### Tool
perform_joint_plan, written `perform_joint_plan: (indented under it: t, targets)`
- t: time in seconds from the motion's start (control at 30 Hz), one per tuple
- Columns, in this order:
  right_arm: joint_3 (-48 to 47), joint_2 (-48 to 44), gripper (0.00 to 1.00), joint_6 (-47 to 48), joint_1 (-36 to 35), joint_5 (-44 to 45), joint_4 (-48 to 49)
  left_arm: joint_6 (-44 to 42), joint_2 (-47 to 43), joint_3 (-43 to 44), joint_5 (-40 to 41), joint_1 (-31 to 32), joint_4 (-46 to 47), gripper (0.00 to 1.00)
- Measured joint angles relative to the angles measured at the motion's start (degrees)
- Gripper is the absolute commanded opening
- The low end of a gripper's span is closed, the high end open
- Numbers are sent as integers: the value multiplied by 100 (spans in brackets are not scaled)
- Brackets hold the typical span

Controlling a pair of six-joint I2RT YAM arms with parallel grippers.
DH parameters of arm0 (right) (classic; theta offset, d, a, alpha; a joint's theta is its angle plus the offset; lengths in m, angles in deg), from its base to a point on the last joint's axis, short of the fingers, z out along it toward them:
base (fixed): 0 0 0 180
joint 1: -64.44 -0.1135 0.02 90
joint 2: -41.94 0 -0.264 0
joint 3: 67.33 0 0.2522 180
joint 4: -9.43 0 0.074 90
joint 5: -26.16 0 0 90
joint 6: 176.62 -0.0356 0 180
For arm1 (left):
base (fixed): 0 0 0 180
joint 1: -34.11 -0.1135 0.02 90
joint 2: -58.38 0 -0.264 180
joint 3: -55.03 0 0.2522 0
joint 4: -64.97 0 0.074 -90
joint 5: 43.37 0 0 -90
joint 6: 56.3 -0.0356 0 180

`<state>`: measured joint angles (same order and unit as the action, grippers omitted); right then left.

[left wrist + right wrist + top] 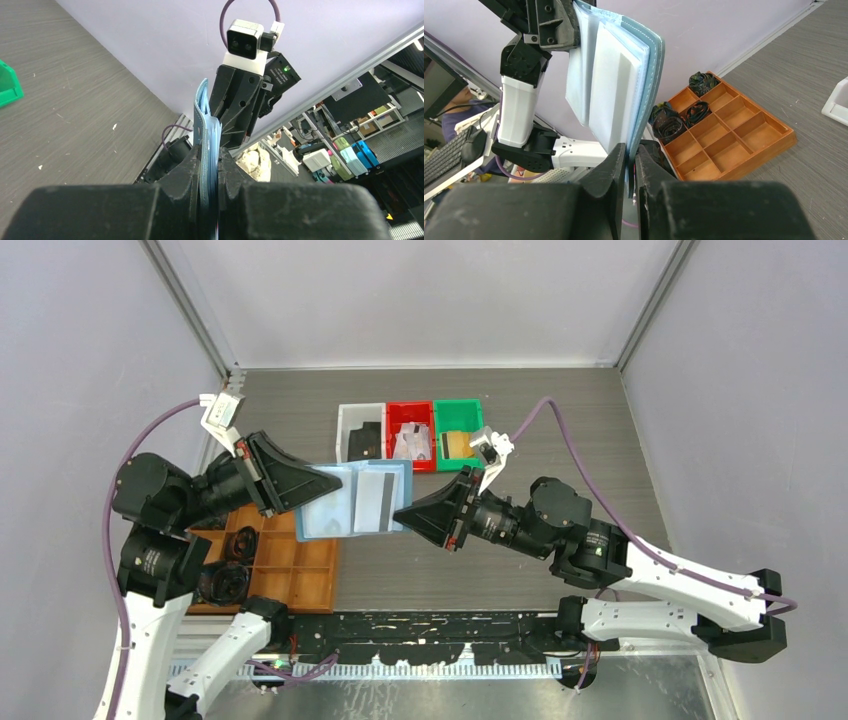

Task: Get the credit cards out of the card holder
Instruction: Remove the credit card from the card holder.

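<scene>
The light blue card holder (330, 508) hangs open in the air between both arms, over the table's middle. A grey-white credit card (375, 496) with a dark stripe shows in its right half. My left gripper (303, 490) is shut on the holder's left edge; in the left wrist view the blue layers (204, 120) stand edge-on between its fingers (210, 162). My right gripper (402, 513) is shut on the right edge. In the right wrist view the holder (646, 75) rises from the jaws (630, 155), its pale inner pockets (606, 85) facing left.
White (361, 430), red (410, 435) and green (458, 428) bins stand in a row behind the holder, with cards inside. An orange-brown compartment tray (290, 570) holding dark coiled items lies at the near left, also in the right wrist view (729, 135).
</scene>
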<state>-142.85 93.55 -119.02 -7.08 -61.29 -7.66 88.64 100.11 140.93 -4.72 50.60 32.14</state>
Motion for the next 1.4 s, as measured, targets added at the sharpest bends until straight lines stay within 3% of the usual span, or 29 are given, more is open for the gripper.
perform_joint_plan:
  t: [0.87,1.1,1.4]
  targets:
    - [352,-236,21,72,-11,146,352,212,63,208,-122,0,28,0]
    - [295,7,39,74,-4,109,361,212,68,210,-125,0,39,0]
    - [223,219,48,-122,24,-529,590,81,24,210,-162,0,46,0]
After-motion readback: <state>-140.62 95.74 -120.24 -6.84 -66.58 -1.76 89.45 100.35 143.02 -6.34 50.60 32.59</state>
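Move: Just off the right fingertips, the credit card sits in its pocket in the open card holder, about 3 cm to the left, 1 cm ahead and a little higher. The holder's middle is some 6 cm left and 1 cm ahead of the right hand; the left gripper's tips, on its far edge, are roughly 8 cm left, 3 cm ahead and slightly higher. From the left hand, the card lies about 5 cm right and 2 cm back, slightly lower. Spreading its nearly closed fingers around the card holder's right edge, the right hand first eases about 1 cm to the right, then goes some 2.5 cm left towards the card, dipping about a centimetre before it rises slightly and draws back. The pinch on the edge ends, with the tips astride it. The left hand keeps its grip while shifting about 1 cm up and 1 cm back. ##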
